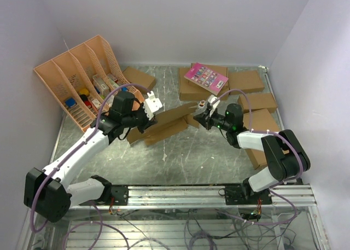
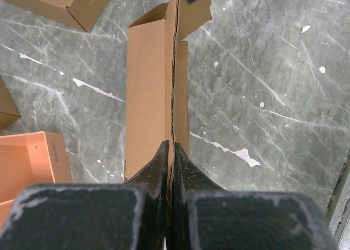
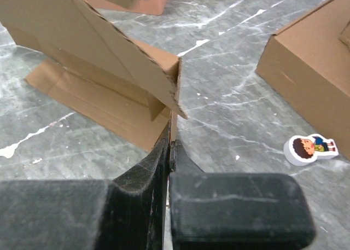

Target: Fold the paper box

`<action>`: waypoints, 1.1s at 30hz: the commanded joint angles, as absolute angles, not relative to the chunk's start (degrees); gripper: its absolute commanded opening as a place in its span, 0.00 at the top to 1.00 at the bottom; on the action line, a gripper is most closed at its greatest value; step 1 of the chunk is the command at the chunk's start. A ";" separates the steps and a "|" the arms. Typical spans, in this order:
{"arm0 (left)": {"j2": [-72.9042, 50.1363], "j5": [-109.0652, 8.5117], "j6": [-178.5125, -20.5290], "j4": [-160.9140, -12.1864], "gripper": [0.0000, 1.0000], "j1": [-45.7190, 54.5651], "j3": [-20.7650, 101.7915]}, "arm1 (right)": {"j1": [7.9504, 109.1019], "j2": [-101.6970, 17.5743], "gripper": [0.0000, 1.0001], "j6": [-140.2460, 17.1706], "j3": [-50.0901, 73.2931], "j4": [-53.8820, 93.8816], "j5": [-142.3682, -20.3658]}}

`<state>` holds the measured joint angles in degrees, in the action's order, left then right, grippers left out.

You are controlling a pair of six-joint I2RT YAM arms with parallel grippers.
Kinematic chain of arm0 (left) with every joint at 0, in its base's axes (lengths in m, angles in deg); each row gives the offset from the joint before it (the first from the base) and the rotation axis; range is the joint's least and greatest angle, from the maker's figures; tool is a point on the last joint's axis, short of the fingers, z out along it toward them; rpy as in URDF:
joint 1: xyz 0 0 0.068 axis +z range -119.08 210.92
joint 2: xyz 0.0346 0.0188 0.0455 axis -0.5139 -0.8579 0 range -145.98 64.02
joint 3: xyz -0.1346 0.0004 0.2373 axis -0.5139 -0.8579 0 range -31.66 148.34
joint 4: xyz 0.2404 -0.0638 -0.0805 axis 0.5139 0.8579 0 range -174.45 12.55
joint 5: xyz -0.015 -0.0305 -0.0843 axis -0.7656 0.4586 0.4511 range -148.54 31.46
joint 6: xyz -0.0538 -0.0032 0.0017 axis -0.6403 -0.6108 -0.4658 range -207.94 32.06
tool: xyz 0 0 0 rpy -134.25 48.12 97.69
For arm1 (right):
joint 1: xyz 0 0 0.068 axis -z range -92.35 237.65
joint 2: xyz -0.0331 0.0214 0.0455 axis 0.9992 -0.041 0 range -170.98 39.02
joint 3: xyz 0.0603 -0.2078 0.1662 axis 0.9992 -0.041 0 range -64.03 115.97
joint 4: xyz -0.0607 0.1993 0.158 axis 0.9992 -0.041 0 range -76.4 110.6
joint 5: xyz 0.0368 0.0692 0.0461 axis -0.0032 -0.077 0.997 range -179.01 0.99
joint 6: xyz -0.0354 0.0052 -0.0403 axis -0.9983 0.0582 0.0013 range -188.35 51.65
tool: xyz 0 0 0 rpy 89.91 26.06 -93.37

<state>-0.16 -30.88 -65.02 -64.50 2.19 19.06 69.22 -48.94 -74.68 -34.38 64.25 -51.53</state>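
Observation:
The paper box (image 1: pixel 167 124) is a partly folded brown cardboard sheet held between the two arms at mid-table, its lower panel resting on the grey surface. My left gripper (image 1: pixel 143 118) is shut on its left end. In the left wrist view the black fingers (image 2: pixel 186 170) pinch a thin upright cardboard wall, and the paper box (image 2: pixel 146 86) runs away from them as a narrow trough. My right gripper (image 1: pixel 203 118) is shut on the right end. In the right wrist view my right gripper (image 3: pixel 171 141) clamps a thin cardboard edge below a tilted panel of the paper box (image 3: pixel 104 64).
An orange file rack (image 1: pixel 76 80) with small items stands at the back left. Brown boxes lie at the back and right (image 1: pixel 257 102), one bearing a pink card (image 1: pixel 206 77). A small cartoon figure (image 3: pixel 310 149) lies by a box. A metal rail (image 1: pixel 180 194) runs along the near edge.

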 commanded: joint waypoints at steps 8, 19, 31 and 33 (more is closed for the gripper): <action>-1.93 -30.24 -67.70 -64.75 0.93 1.83 19.26 | 67.97 -48.91 0.98 -70.90 -35.48 62.96 -48.67; -2.12 -29.79 -67.39 -64.57 0.93 1.83 18.89 | 67.28 -51.29 0.87 -69.84 -33.24 59.00 -44.09; -1.87 -29.47 -67.28 -64.47 0.93 1.83 18.70 | 69.35 -51.32 0.68 -74.36 -27.55 49.28 -37.50; -1.81 -29.37 -67.22 -64.66 0.93 1.83 18.54 | 69.44 -51.78 0.65 -74.57 -27.38 48.80 -36.63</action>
<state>-2.02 -30.73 -66.95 -64.94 2.21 19.06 68.93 -50.82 -72.98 -28.83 51.58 -40.02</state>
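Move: The end flap of the paper box is right at the right hand's shut fingertips, its middle about 2 cm back, 3 cm to the left and 1 cm lower. The box's middle is some 14 cm to that hand's left, 4 cm back and 4 cm down. The white figure tag lies about 7 cm ahead, 3 cm right and 8 cm below. From the left hand, gripping the raised panel, the flap is roughly 17 cm right, 2 cm ahead and 8 cm lower. Back and leftward along the box's end, the right hand eases about 3.5 cm with a slight dip, its fingers tipping down and swinging counter-clockwise some 15 degrees in all. On the way it unclamps and opens to about a third, leaving its fingertips around the end flap. The left hand sinks about 1 cm early on, then holds still, keeping its pinch on the raised panel. ##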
